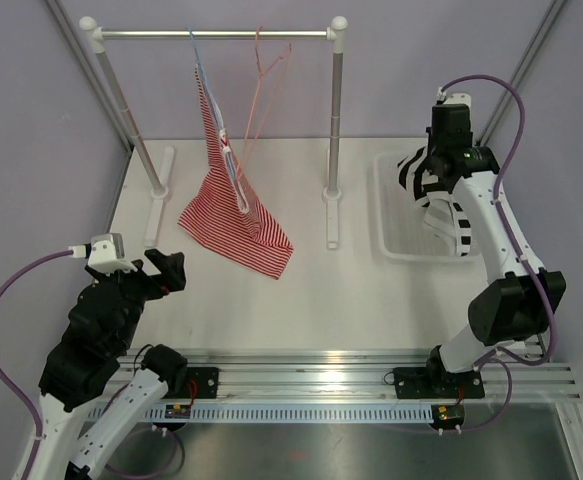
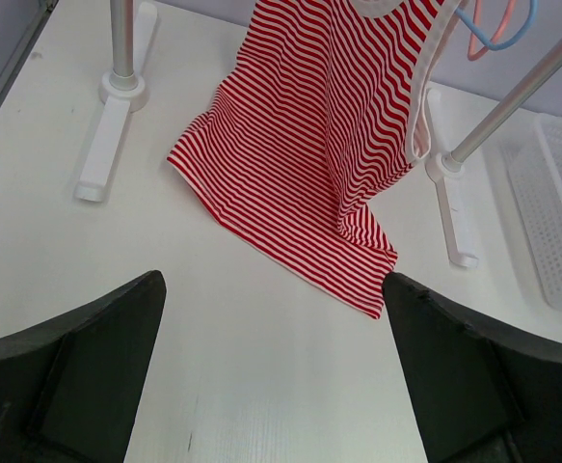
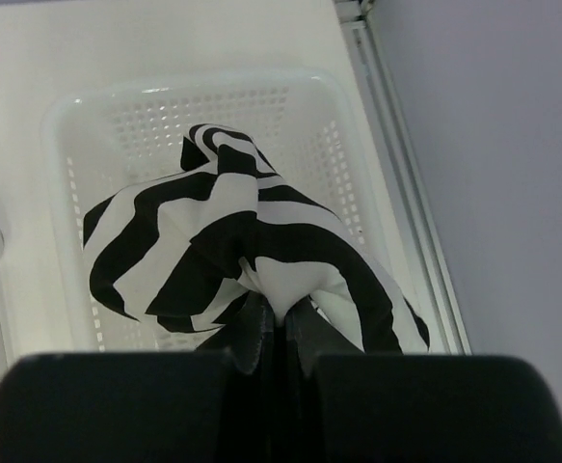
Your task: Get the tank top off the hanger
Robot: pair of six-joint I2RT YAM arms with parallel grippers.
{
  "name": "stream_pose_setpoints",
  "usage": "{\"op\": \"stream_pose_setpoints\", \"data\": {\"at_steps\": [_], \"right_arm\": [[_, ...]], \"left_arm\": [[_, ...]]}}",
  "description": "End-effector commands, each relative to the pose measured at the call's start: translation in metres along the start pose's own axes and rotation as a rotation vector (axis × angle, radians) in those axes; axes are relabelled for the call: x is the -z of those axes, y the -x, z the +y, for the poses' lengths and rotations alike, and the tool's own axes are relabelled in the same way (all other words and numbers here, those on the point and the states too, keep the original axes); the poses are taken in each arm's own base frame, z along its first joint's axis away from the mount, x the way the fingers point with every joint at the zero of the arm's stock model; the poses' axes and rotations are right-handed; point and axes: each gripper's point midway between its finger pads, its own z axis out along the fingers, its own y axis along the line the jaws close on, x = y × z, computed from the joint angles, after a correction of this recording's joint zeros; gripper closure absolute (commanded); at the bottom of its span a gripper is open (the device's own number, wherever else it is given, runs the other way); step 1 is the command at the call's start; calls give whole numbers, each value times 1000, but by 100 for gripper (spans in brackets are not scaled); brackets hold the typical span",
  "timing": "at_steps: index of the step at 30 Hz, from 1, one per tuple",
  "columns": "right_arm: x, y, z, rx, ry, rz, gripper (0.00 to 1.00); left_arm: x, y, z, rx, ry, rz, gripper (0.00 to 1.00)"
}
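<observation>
The black-and-white striped tank top (image 3: 232, 241) hangs bunched from my right gripper (image 3: 281, 313), which is shut on a white fold of it. In the top view the tank top (image 1: 411, 168) hangs over the white basket (image 1: 391, 215) at the right, partly hidden by my right arm. The pale pink hanger (image 1: 252, 95) hangs bare on the rail, far from the tank top. My left gripper (image 1: 171, 270) stands open and empty near the table's front left. Its fingers (image 2: 117, 328) frame bare table in the left wrist view.
A red-and-white thin-striped top (image 1: 233, 215) hangs from a light blue hanger (image 2: 512, 29) on the rack (image 1: 211, 34), its hem resting on the table. The rack's two feet stand at the back. The basket's rim (image 3: 59, 193) lies just below the tank top.
</observation>
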Motion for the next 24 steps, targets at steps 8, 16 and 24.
{"op": "stream_pose_setpoints", "data": {"at_steps": [8,16,24], "right_arm": [[-101,-73,42,-41,132,159,96],[-97,-78,45,-146,134,157,1],[6,-14,30,-269,243,-26,1]], "left_arm": [[1,11,-2,25,-11,-56,1],[3,16,14,44,80,-79,1],[6,24,44,50,253,-121,1]]}}
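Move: Under the right hand, which holds the bunched black-and-white tank top, lies the white basket: its middle is about 27 cm below, some 3 cm ahead and 3 cm to the right. The rack's near foot stands roughly 25 cm to that hand's left and 5 cm farther out; the red-striped top hangs about 48 cm to its left, level with it and 15 cm lower. From the left hand the basket is some 27 cm ahead, 63 cm right and 26 cm below. Lowering the black-and-white tank top into the basket, the right hand drops fast by about 18 cm, easing a few centimetres forward while its fingers tip down. They open wide near the bottom and let go of the cloth, and the empty hand climbs back some 9 cm, rolling its left side up. Late on, the open left hand drifts about 3 cm left, turning counter-clockwise. ##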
